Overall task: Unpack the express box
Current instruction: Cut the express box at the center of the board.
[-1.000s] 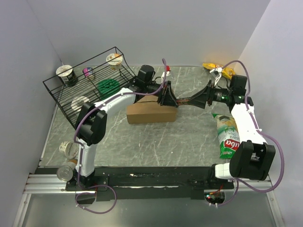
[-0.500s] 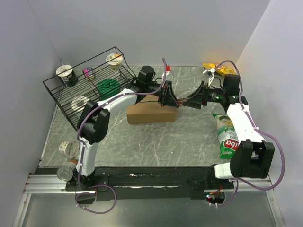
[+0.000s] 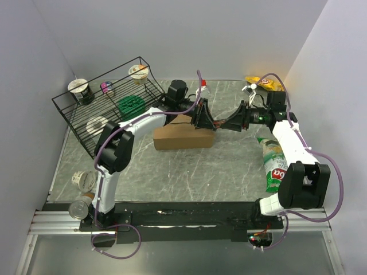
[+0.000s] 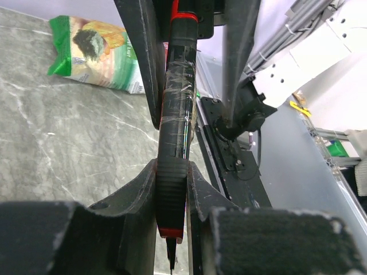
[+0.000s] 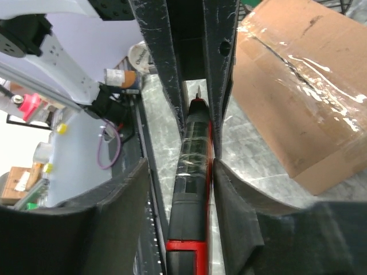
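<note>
The express box (image 3: 183, 138), brown cardboard with a taped seam, lies flat on the table, its top flaps down; it also shows in the right wrist view (image 5: 298, 109). Just above its right end, my left gripper (image 3: 202, 119) (image 4: 172, 172) is shut on the blade end of a black-and-red utility knife (image 3: 221, 123) (image 4: 175, 132). My right gripper (image 3: 232, 123) (image 5: 182, 172) faces it from the right, its jaws straddling the knife's handle (image 5: 192, 172). One finger (image 5: 229, 189) touches the handle. A gap remains on the other side.
A black wire rack (image 3: 109, 109) holding cups stands at the back left. A green snack bag (image 3: 275, 166) lies along the right side and a yellow packet (image 3: 264, 83) at the back right. Two cans (image 3: 83, 182) sit at the front left.
My right arm has slid left toward the left gripper, and its jaws have narrowed around the knife's handle. The left gripper and the box have stayed put.
</note>
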Robot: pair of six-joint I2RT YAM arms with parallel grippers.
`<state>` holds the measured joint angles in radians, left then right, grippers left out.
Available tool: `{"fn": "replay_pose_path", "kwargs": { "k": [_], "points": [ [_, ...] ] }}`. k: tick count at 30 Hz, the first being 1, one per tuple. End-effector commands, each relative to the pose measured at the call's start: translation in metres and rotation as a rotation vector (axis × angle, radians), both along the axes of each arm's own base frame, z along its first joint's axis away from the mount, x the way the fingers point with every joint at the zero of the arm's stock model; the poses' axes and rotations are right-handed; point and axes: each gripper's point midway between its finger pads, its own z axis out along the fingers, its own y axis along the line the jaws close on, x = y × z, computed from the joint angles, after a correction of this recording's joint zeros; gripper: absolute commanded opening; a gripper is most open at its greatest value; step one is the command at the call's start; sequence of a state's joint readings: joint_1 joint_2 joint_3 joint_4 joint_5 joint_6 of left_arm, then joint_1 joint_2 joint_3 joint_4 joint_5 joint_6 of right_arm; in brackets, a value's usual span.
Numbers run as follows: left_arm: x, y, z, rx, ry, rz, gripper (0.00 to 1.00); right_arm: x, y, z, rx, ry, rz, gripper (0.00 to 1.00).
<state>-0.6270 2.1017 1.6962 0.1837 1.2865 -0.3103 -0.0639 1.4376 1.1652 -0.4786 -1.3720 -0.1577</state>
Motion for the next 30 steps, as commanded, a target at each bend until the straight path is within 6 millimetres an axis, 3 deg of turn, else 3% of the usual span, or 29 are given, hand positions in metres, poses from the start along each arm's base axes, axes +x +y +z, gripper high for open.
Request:
{"fn": "replay_pose_path", "kwargs": {
  "k": [1, 6, 7, 9, 10, 13, 14, 15, 16, 17, 18, 19, 21, 25, 30],
  "points": [
    [0.002, -0.004, 0.019, -0.057, -0.053, -0.031, 0.01, -0.001, 0.005, 0.01, 0.006, -0.045, 0.019, 0.46],
    [0.003, -0.005, 0.017, -0.053, -0.045, -0.037, 0.01, 0.007, 0.009, 0.014, 0.036, -0.034, 0.015, 0.23],
    [0.004, -0.005, 0.016, -0.052, -0.043, -0.035, 0.01, 0.008, 0.01, 0.015, 0.046, -0.01, 0.008, 0.07],
    [0.005, -0.006, 0.014, -0.048, -0.042, -0.027, 0.01, 0.017, 0.009, 0.014, 0.051, 0.04, -0.044, 0.0],
    [0.006, -0.006, 0.014, -0.044, -0.042, -0.018, 0.01, 0.021, 0.007, 0.01, 0.049, 0.081, -0.072, 0.0],
    [0.024, -0.005, 0.009, 0.02, -0.068, 0.107, 0.41, 0.038, -0.012, 0.005, 0.04, 0.177, -0.197, 0.0],
    [0.042, -0.004, 0.004, 0.042, -0.164, 0.194, 0.55, 0.042, -0.021, 0.0, 0.036, 0.2, -0.247, 0.0],
    [0.043, 0.005, -0.009, 0.102, -0.159, 0.223, 0.59, 0.053, -0.043, -0.004, 0.036, 0.237, -0.358, 0.0],
    [0.049, 0.012, -0.002, 0.09, -0.289, 0.243, 0.63, 0.058, -0.054, -0.009, 0.032, 0.26, -0.418, 0.0],
    [0.051, 0.019, -0.006, 0.108, -0.333, 0.264, 0.66, 0.06, -0.065, -0.018, 0.033, 0.299, -0.48, 0.0],
    [0.053, 0.03, -0.026, 0.174, -0.347, 0.302, 0.67, 0.061, -0.075, -0.02, 0.03, 0.293, -0.532, 0.0],
    [0.052, 0.037, -0.02, 0.166, -0.461, 0.295, 0.68, 0.069, -0.092, -0.028, 0.007, 0.297, -0.634, 0.0],
    [0.045, 0.05, -0.044, 0.235, -0.52, 0.289, 0.7, 0.069, -0.096, -0.043, -0.01, 0.369, -0.653, 0.0],
    [0.039, 0.065, -0.058, 0.281, -0.724, 0.291, 0.73, 0.063, -0.093, -0.059, 0.028, 0.48, -0.644, 0.0],
    [0.042, 0.07, -0.074, 0.325, -0.844, 0.334, 0.72, 0.073, -0.103, -0.063, 0.017, 0.436, -0.745, 0.0]
  ]
}}
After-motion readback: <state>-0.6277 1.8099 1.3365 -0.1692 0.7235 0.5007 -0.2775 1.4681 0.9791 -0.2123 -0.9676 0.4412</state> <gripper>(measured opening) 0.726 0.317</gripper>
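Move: The knife hangs lengthwise between the facing hands, blade end to the left. Its middle is about 4 cm right of the left fingers holding it, and about 3 cm left of the right fingers, level with both. From the right hand, the express box's middle is roughly 12 cm ahead, 17 cm left and 20 cm below. The green bag lies some 22 cm to that hand's right, 3 cm back and 23 cm down. Closing first, the right fingers pinch the rear of the knife; then the left fingers open and let go of its blade end. The right hand draws the knife about 10 cm to the right while sinking and easing forward, swinging clockwise so the blade points forward-left and down. The freed left hand drops some 8 cm and goes left towards the box, its fingers tipping downward. ##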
